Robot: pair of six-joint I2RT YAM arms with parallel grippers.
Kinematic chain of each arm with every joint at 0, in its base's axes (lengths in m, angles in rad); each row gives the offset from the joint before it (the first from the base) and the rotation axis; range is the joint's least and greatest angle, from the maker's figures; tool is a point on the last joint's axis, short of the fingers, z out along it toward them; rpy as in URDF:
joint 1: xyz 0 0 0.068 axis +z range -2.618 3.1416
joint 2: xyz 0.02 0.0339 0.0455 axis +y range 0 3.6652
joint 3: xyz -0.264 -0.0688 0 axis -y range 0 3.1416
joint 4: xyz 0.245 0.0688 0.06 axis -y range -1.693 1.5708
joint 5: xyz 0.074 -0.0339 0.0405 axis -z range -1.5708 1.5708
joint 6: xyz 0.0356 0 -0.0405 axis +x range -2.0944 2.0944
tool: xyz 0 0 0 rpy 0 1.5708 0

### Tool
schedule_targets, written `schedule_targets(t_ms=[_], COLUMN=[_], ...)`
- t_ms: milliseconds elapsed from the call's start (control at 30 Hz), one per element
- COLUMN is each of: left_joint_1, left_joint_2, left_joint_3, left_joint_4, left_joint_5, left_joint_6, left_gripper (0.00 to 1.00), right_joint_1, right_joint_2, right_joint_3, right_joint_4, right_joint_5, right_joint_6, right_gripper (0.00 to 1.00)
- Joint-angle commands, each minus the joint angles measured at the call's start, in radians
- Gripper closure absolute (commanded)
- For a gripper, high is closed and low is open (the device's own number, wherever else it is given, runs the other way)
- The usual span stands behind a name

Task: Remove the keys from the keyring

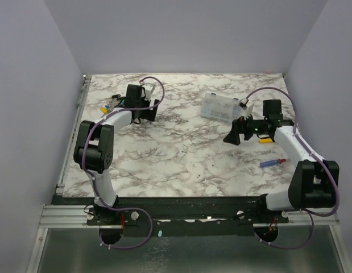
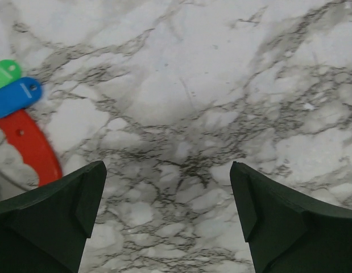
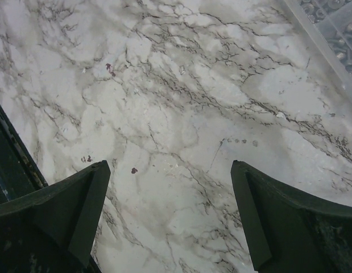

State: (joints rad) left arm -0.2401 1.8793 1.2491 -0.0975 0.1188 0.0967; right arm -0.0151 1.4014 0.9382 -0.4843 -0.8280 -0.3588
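The keys [image 1: 107, 107] lie in a small cluster at the far left of the marble table. In the left wrist view only their plastic parts show at the left edge: a green tag [image 2: 5, 73], a blue tag [image 2: 15, 95] and a curved red piece [image 2: 29, 145]. I cannot make out the keyring in any view. My left gripper [image 1: 143, 115] is open and empty [image 2: 167, 199] over bare marble, to the right of the keys. My right gripper [image 1: 234, 135] is open and empty [image 3: 170, 205] over bare marble at the right.
A clear plastic compartment box [image 1: 220, 106] stands at the back right, and its corner shows in the right wrist view [image 3: 335, 28]. A blue-and-red pen-like stick [image 1: 272, 163] lies near the right arm. A small yellow piece [image 1: 265, 140] lies beside the right wrist.
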Motion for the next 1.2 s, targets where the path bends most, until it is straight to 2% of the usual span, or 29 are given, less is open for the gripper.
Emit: schedule_targets(t_ms=[0, 367, 500, 600, 700, 967, 1167], left_joint_1=[0.067, 0.260, 0.280, 0.293, 0.292, 0.243, 0.128], left_joint_2=[-0.016, 0.162, 0.226, 0.259, 0.264, 0.160, 0.058], left_joint_3=[0.006, 0.187, 0.228, 0.239, 0.216, 0.047, -0.058], left_joint_4=[-0.015, -0.037, -0.040, -0.054, -0.082, -0.107, -0.139], left_joint_5=[-0.168, -0.238, -0.280, -0.264, -0.200, -0.018, 0.061], left_joint_6=[0.081, 0.134, 0.157, 0.152, 0.146, 0.165, 0.159], left_gripper=[0.01, 0.03, 0.04, 0.09, 0.18, 0.55, 0.83], right_joint_1=[0.012, 0.014, 0.015, 0.015, 0.015, 0.015, 0.015], right_joint_2=[-0.002, -0.005, -0.004, -0.004, -0.004, -0.006, -0.026], right_joint_3=[0.020, 0.020, 0.020, 0.020, 0.020, 0.018, -0.001], right_joint_4=[-0.027, -0.028, -0.032, -0.037, -0.041, -0.050, -0.024], right_joint_5=[-0.018, -0.026, -0.035, -0.049, -0.067, -0.112, -0.134], right_joint_6=[-0.020, -0.019, -0.021, -0.026, -0.030, -0.044, -0.038], right_gripper=[0.00, 0.00, 0.00, 0.00, 0.00, 0.00, 0.00])
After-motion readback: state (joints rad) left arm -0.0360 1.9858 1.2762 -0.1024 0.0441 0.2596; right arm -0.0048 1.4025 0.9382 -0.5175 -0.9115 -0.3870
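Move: The bunch of keys lies on the table about 18 cm to the left gripper's left, 7 cm ahead and 5 cm below it. The red curved piece is nearer, some 12 cm left and 8 ahead, with the blue and green tags just beyond it, 12 left and 11 ahead. The yellow tag is about 23 left and 8 ahead. From the right gripper, the keys are roughly 55 cm left, 22 ahead and 11 down. Sweep the wide-open left gripper left about 19 cm and some 6 cm forward to the near side of the key bunch, turning it some 20 degrees counter-clockwise and sinking at the end. Close most of the way around the key with the blue strip, then, while still closing and low down, draw back right about 7 cm and towards the base 4, turning partway back. ##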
